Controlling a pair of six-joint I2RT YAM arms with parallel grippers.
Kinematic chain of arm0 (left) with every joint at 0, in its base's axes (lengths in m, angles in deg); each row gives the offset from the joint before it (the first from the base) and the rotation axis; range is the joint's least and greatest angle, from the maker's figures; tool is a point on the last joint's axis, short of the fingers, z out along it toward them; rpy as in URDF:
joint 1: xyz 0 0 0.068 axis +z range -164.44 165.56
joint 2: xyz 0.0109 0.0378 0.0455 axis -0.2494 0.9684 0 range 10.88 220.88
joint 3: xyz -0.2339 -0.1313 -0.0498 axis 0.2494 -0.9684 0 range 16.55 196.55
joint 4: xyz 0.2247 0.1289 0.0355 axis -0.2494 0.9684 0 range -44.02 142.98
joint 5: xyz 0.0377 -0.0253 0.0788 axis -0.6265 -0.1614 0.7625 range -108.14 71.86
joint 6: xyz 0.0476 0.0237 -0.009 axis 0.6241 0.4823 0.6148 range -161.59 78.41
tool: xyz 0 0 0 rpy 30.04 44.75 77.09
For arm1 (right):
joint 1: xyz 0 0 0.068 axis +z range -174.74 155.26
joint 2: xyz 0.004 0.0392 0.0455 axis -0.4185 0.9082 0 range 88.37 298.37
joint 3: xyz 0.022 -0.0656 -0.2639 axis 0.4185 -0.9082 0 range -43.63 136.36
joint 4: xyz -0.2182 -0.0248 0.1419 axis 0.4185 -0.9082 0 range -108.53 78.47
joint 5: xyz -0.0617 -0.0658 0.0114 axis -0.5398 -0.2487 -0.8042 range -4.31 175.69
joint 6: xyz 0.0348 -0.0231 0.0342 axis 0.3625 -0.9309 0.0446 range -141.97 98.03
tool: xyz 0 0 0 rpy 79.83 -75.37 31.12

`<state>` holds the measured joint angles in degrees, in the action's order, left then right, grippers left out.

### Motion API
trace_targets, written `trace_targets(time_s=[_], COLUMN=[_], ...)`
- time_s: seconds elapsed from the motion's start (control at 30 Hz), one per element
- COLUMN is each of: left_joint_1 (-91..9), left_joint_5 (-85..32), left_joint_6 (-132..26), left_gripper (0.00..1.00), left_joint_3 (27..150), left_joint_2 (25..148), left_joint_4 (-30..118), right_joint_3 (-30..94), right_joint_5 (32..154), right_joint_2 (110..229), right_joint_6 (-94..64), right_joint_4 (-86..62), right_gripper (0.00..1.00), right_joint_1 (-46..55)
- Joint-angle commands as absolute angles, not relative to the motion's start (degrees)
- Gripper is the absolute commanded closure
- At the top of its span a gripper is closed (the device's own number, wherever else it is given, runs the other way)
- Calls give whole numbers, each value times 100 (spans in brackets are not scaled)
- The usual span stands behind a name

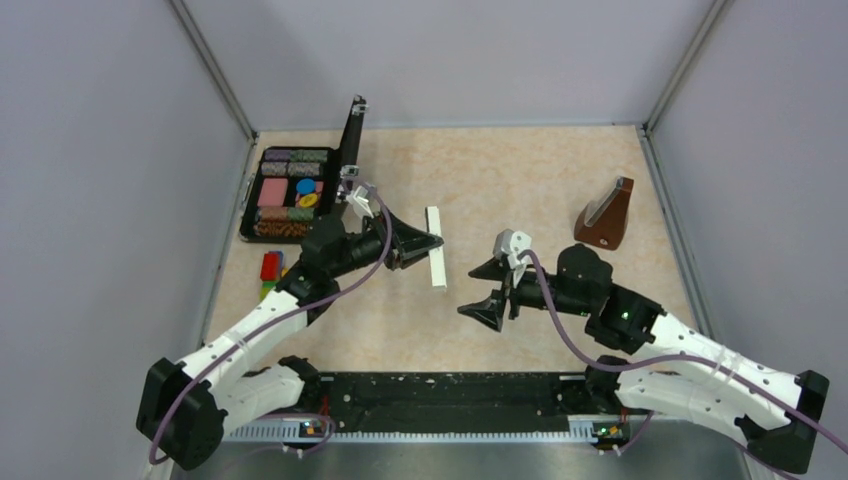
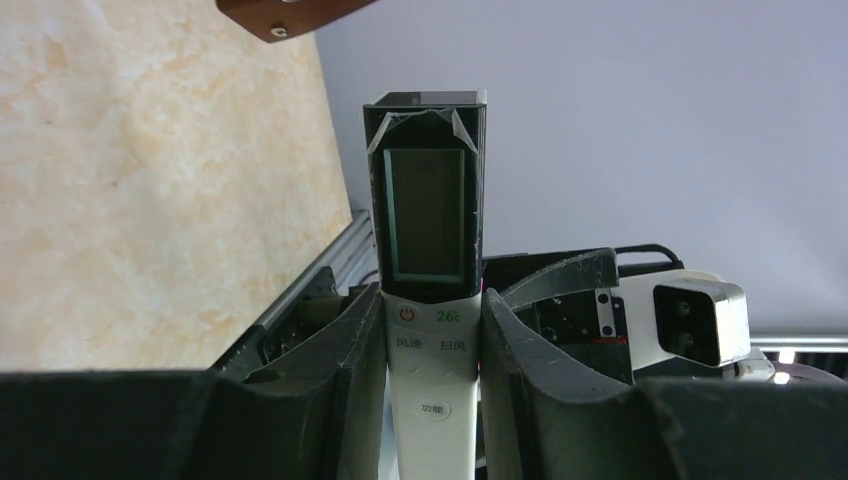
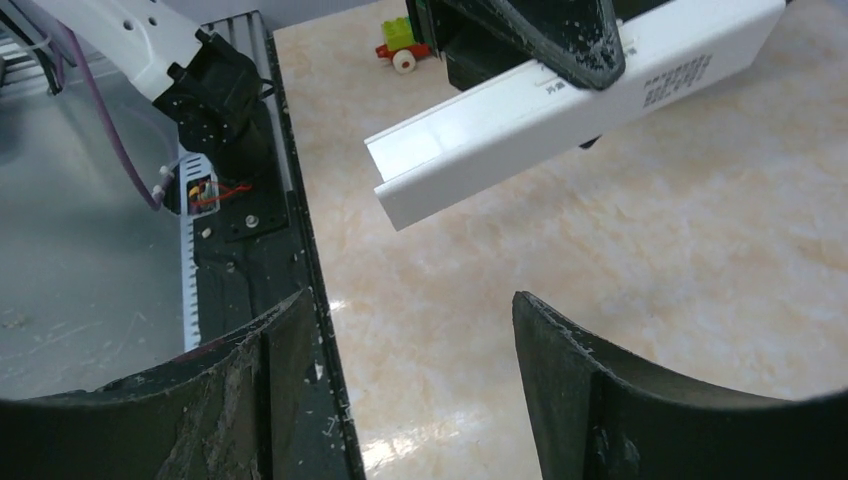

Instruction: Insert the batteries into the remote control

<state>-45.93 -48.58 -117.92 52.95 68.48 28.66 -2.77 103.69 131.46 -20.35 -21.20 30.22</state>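
Note:
My left gripper point(image 1: 432, 243) is shut on the remote control point(image 1: 436, 260), a slim white bar held above the table's middle. In the left wrist view the remote control point(image 2: 430, 330) stands between the two dark fingers, its dark display end pointing away. My right gripper point(image 1: 478, 292) is open, just right of the remote and apart from it. In the right wrist view the remote control point(image 3: 560, 110) crosses the top with a hollow near end, and my right gripper point(image 3: 410, 300) has only bare table between its fingers. The batteries are out of view.
An open black case point(image 1: 290, 190) of coloured pieces sits at the back left. A brown wooden metronome point(image 1: 607, 215) stands at the right. Stacked toy blocks point(image 1: 270, 272) lie by the left arm. A black rail point(image 1: 440, 400) runs along the near edge.

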Motion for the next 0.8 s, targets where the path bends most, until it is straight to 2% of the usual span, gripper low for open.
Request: trace_targets(time_s=[0.0, 0.43, 0.77], left_joint_1=[-4550, -4553, -4553], left_joint_5=[-5489, -5855, -5926], left_joint_6=[-12023, -12695, -12752], left_gripper=[100, 100, 100], left_joint_3=[5687, 5861, 5835], left_joint_2=[6877, 7039, 7057], left_joint_4=[2151, 2013, 1937], right_joint_3=[-286, -364, -531], right_joint_5=[10643, 11105, 10707], right_joint_2=[13140, 13412, 13479], right_joint_6=[-2702, -2854, -2944], right_joint_4=[-1296, 108, 363], right_gripper=[29, 26, 27], right_joint_1=[3040, 3040, 3039])
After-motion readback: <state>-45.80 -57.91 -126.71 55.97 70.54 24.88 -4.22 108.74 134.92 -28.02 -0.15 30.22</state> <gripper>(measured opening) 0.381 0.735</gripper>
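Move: The remote is already pinched in the left fingers, its middle only 1 to 2 cm back from that hand's pads and level with them. From the open, empty right hand, the remote's middle is some 6 cm ahead, 6 cm to the left and about 3 cm higher. The left gripper's fingertips lie roughly 7 cm ahead of the right hand and 6 cm to its left, also some 3 cm up. Keeping its pinch just behind the screen, the left hand lifts the remote about 3 cm and draws it 2 cm back, turning slightly clockwise. The right hand rises nearly 6 cm and comes about 3 cm left towards the remote's back half, fingers still open, bringing their tips up to level and rolling some 15 degrees. No touch by it can be made out. ##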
